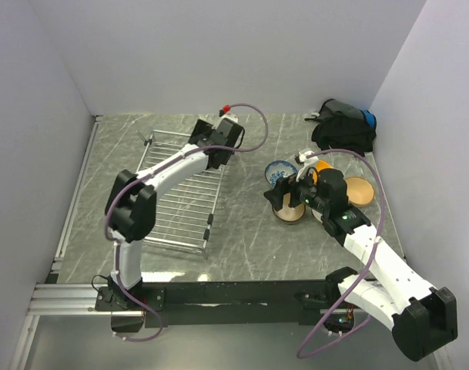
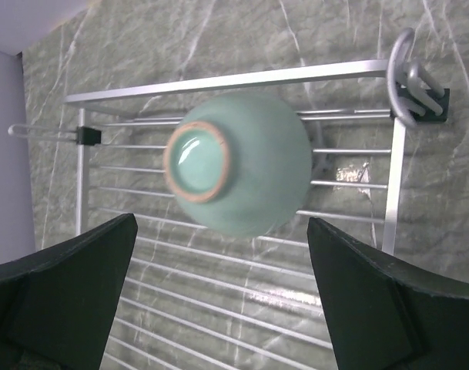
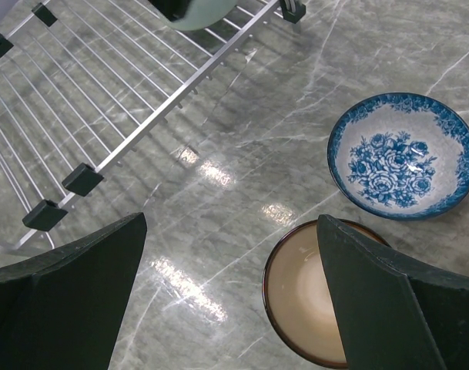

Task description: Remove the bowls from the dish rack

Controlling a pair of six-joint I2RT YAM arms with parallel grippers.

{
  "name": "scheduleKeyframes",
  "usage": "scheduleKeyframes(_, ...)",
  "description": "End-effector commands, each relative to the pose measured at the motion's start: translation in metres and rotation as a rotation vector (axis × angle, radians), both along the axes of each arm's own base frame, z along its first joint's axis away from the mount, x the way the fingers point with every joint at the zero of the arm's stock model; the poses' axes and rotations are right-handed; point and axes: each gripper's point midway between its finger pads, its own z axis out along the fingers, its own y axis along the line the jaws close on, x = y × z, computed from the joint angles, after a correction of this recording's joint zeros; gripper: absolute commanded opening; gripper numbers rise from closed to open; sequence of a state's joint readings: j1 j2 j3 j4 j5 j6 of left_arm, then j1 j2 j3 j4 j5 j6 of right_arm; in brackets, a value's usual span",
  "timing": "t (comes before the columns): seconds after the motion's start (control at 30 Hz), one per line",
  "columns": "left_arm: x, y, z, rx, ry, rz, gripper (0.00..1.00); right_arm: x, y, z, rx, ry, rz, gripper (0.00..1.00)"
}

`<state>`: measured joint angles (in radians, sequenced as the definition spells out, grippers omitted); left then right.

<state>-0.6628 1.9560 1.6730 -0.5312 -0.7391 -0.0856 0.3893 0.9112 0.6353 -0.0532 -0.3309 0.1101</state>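
Observation:
One pale green bowl (image 2: 238, 173) lies upside down on the far end of the silver wire dish rack (image 2: 234, 79). My left gripper (image 2: 222, 301) hovers open just short of the bowl, touching nothing. On the table right of the dish rack (image 1: 180, 200) stand a white bowl with a blue pattern (image 3: 403, 154) and a dark brown bowl (image 3: 303, 297) with a tan inside. Above the table, my right gripper (image 3: 230, 301) is open and empty, one finger over the dark brown bowl. An orange bowl (image 1: 321, 166) and a tan bowl (image 1: 358, 190) stand farther right.
A black bag (image 1: 343, 128) lies at the back right corner. White walls close the table on the left, back and right. The rack's black feet (image 3: 82, 179) are on its own rails.

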Motion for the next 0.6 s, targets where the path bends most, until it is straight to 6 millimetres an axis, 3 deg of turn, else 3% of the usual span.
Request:
scheduleKeyframes(0.0, 0.015, -0.009, -0.004, 0.051, 0.011, -0.011, 0.99, 0.002, 0.002, 0.010, 0.002, -0.042, 0.007, 1.00)
scheduleKeyframes(0.27, 0.026, -0.013, -0.036, 0.124, 0.055, -0.019, 1.00, 0.002, 0.003, 0.006, -0.002, -0.034, 0.008, 1.00)
scheduleKeyframes(0.57, 0.026, 0.001, -0.072, 0.303, 0.122, -0.029, 0.99, 0.002, 0.004, 0.004, -0.001, -0.028, 0.011, 1.00)
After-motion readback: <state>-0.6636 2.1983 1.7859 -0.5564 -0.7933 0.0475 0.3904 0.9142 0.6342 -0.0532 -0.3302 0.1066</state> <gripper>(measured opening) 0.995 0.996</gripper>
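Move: The green bowl, the last one on the dish rack, lies about 6 cm ahead of the left hand, 4 cm to its left and roughly 7 cm below. The wire hook on the rack's far right corner is level with the bowl and about 9 cm to its right; the rack's middle is some 14 cm nearer the robot than the bowl and 5 cm left of it. From the right hand, the green bowl is about 22 cm ahead, 22 cm left and 10 cm lower. Heading down towards the green bowl, the left hand sinks about 7 cm, quickly at first and then easing, and edges some 2 cm forward. On the way the wrist rolls some 15 degrees so that its left side rises, and its fingertips tip a little farther down; the fingers stay wide open and no touch on the bowl can be seen. ##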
